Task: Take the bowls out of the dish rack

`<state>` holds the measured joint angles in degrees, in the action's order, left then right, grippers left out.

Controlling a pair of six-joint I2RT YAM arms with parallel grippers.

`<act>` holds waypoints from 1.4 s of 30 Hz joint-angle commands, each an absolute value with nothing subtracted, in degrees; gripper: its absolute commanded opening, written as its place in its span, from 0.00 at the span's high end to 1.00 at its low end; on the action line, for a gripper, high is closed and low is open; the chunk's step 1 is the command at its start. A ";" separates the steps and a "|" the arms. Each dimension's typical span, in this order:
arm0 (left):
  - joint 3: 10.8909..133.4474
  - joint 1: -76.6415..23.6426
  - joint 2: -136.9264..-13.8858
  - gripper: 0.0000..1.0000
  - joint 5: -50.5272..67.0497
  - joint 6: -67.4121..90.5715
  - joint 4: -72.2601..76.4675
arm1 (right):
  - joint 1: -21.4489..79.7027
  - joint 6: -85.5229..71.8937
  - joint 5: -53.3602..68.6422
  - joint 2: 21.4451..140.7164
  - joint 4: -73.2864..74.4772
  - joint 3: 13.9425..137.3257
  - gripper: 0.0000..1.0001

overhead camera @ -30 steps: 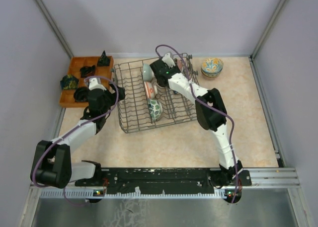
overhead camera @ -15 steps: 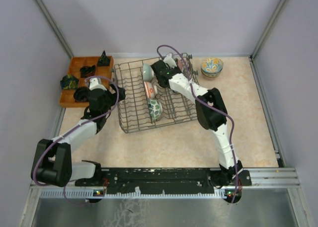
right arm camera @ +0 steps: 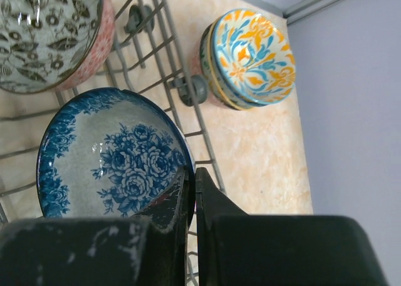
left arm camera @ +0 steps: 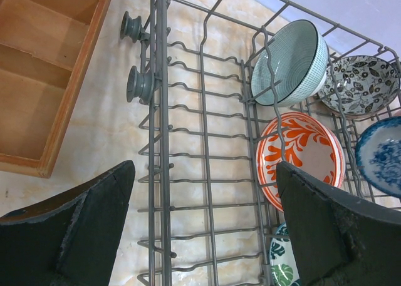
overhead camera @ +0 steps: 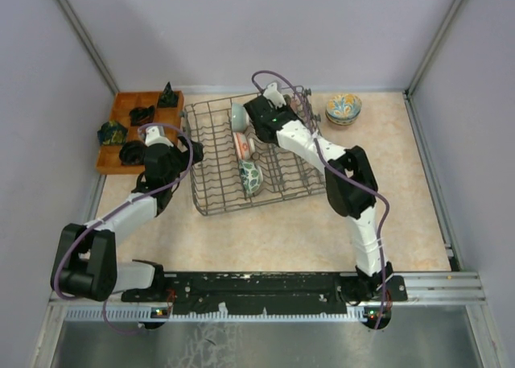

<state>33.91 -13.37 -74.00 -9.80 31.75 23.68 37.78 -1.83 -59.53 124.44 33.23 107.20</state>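
The dish rack (overhead camera: pixel 206 209) sits mid-table with several bowls upright in it: pale green (left arm camera: pixel 291 61), black-leaf patterned (left arm camera: pixel 366 84), red-and-white (left arm camera: pixel 301 158), green-leaf (overhead camera: pixel 250 177) and blue-and-white (right arm camera: pixel 106 154). My right gripper (right arm camera: pixel 193 173) is shut on the rim of the blue-and-white bowl, one finger inside and one outside, at the rack's far right. My left gripper (left arm camera: pixel 205 170) hangs open over the rack's bare left half, nothing between its fingers. A yellow-and-blue bowl stack (right arm camera: pixel 250 57) stands on the table just right of the rack.
An orange compartmented tray (overhead camera: pixel 121 130) with dark objects lies left of the rack, close to the left arm. Grey walls enclose the table on the left, back and right.
The right gripper has closed onto the blue-and-white bowl's rim, and the right arm's elbow has shifted slightly right. The left arm has stayed still.
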 commanded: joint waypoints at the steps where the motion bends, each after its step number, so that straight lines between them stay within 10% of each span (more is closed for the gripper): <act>1: 33.93 -13.18 -74.52 0.01 -9.05 32.08 25.75 | 38.34 0.63 -64.44 115.77 28.48 106.94 1.00; 24: 33.74 -13.14 -74.81 0.01 -8.96 32.38 26.24 | 6.57 -13.95 -14.44 108.93 25.77 111.61 1.00; 42: 34.35 -13.18 -75.94 0.01 -8.68 32.70 26.88 | 0.49 -18.37 -8.11 121.61 26.04 120.14 1.00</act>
<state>33.91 -13.37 -75.75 -9.13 32.40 25.19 1.30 -16.73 -9.87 121.71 29.85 116.05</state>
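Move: The blue flowered bowl is already pinched by its rim in the right hand, just clear of the rack. Its destination, the stack of bowls on the table, lies about 14 cm to the right, 5 cm ahead and 11 cm below. The dark patterned bowl in the rack is some 4 cm ahead and 4 cm left, the teal bowl about 15 cm left and 2 cm ahead, both roughly 8 cm lower. From the left hand the stack is about 43 cm right, 11 cm ahead and 10 cm lower. The blue flowered bowl, kept pinched by its rim, goes up some 6 cm out of the rack, then swings about 18 cm right over the rack's right side, reaching forward about 10 cm as the right wrist rolls nearly 50 degrees, left side up. The hand then sinks some 5 cm, lowering the bowl towards the stack. ##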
